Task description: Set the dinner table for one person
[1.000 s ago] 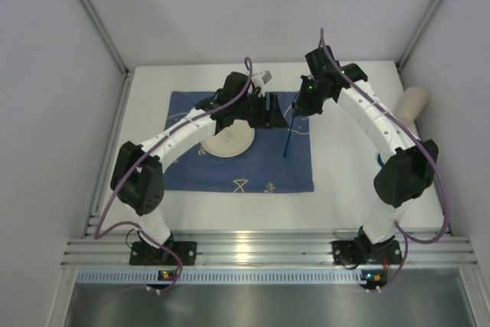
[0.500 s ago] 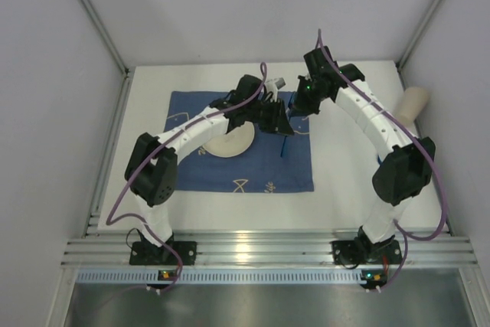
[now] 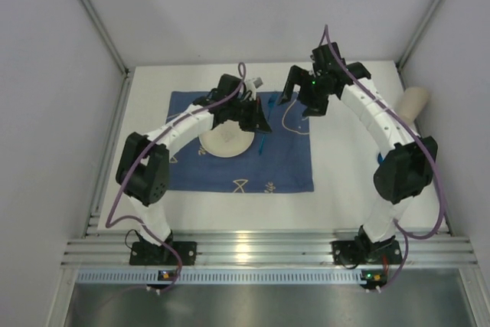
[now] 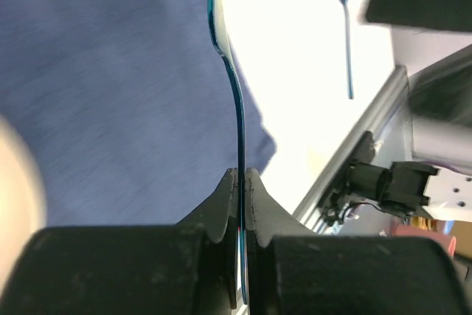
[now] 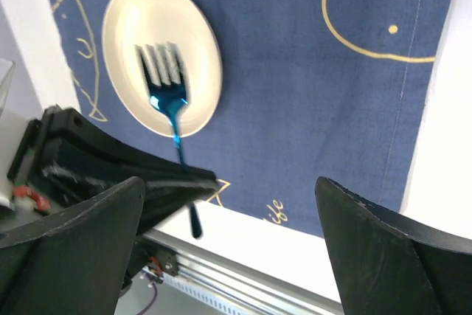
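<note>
A blue metal fork (image 5: 169,97) hangs above the dark blue fish mat (image 3: 287,170), its tines over the cream plate (image 5: 198,42) in the right wrist view. My left gripper (image 4: 242,176) is shut on the fork's handle (image 4: 237,101), seen edge-on between the pads. From above, the left gripper (image 3: 259,119) sits at the plate's (image 3: 223,143) right edge, and the fork (image 3: 262,144) points toward the far side. Just right of it my right gripper (image 3: 300,97) stands wide open and empty, its fingers (image 5: 74,256) spread over the mat. The white dinner table (image 3: 344,181) lies under everything.
A blue spoon (image 4: 348,35) lies on the bare white tabletop beyond the mat's edge. A cream cup (image 3: 413,103) sits at the far right edge. The ribbed aluminium rail (image 3: 260,250) runs along the near side. Grey walls enclose the back and sides.
The right gripper let go of the fork and opened wide. The left gripper closed on the fork and carried it left, toward the plate.
</note>
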Robot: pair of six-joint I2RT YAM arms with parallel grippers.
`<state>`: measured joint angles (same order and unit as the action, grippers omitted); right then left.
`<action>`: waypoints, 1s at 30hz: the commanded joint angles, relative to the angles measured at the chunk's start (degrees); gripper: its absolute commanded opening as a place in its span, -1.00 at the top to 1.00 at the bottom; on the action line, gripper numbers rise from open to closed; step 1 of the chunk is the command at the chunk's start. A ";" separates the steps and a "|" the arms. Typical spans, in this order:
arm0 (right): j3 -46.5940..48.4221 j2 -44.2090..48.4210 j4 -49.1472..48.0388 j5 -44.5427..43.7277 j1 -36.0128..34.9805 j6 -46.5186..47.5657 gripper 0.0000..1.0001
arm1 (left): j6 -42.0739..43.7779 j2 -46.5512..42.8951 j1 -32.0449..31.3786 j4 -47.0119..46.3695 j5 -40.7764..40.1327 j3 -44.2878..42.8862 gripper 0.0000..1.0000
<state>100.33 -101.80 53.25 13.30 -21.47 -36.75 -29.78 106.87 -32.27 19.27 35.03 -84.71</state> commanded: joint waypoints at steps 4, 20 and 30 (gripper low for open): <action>1.46 3.80 -1.66 3.66 4.77 2.47 -1.00 | 9.01 -11.50 13.78 8.40 -5.30 6.38 1.00; -13.76 9.69 -1.23 4.46 8.03 4.14 -0.94 | 23.63 -8.35 31.83 19.76 -14.47 11.23 1.00; -12.27 8.72 2.02 5.25 9.96 6.43 -0.92 | 25.12 -3.87 35.08 10.19 -5.67 18.61 0.99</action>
<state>84.58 -94.04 53.52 18.02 -12.34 -32.21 -6.31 101.86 1.87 35.07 25.17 -67.22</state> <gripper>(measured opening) 0.961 0.034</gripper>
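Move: The fork, already in the left fingers, goes to the bare placemat left of the plate: about 29 cm left of the left hand, about level fore-and-aft and 16 below; the plate's middle is some 14 left and 7 ahead. From the open right hand, the spoon lies about 33 cm right, 15 back and 20 below; the plate is 24 left and 3 ahead, the cup roughly 43 right and 12 ahead. Carry the fork with the left gripper shut, sweeping fast across above the plate some 28 cm to the left, nearly level at first, then sinking about 11 cm towards the placemat on the plate's far side while turning the wrist about 25 degrees counter-clockwise. Draw the wide-open right hand off to the right, back and down, about 8 cm in all, towards the spoon. ##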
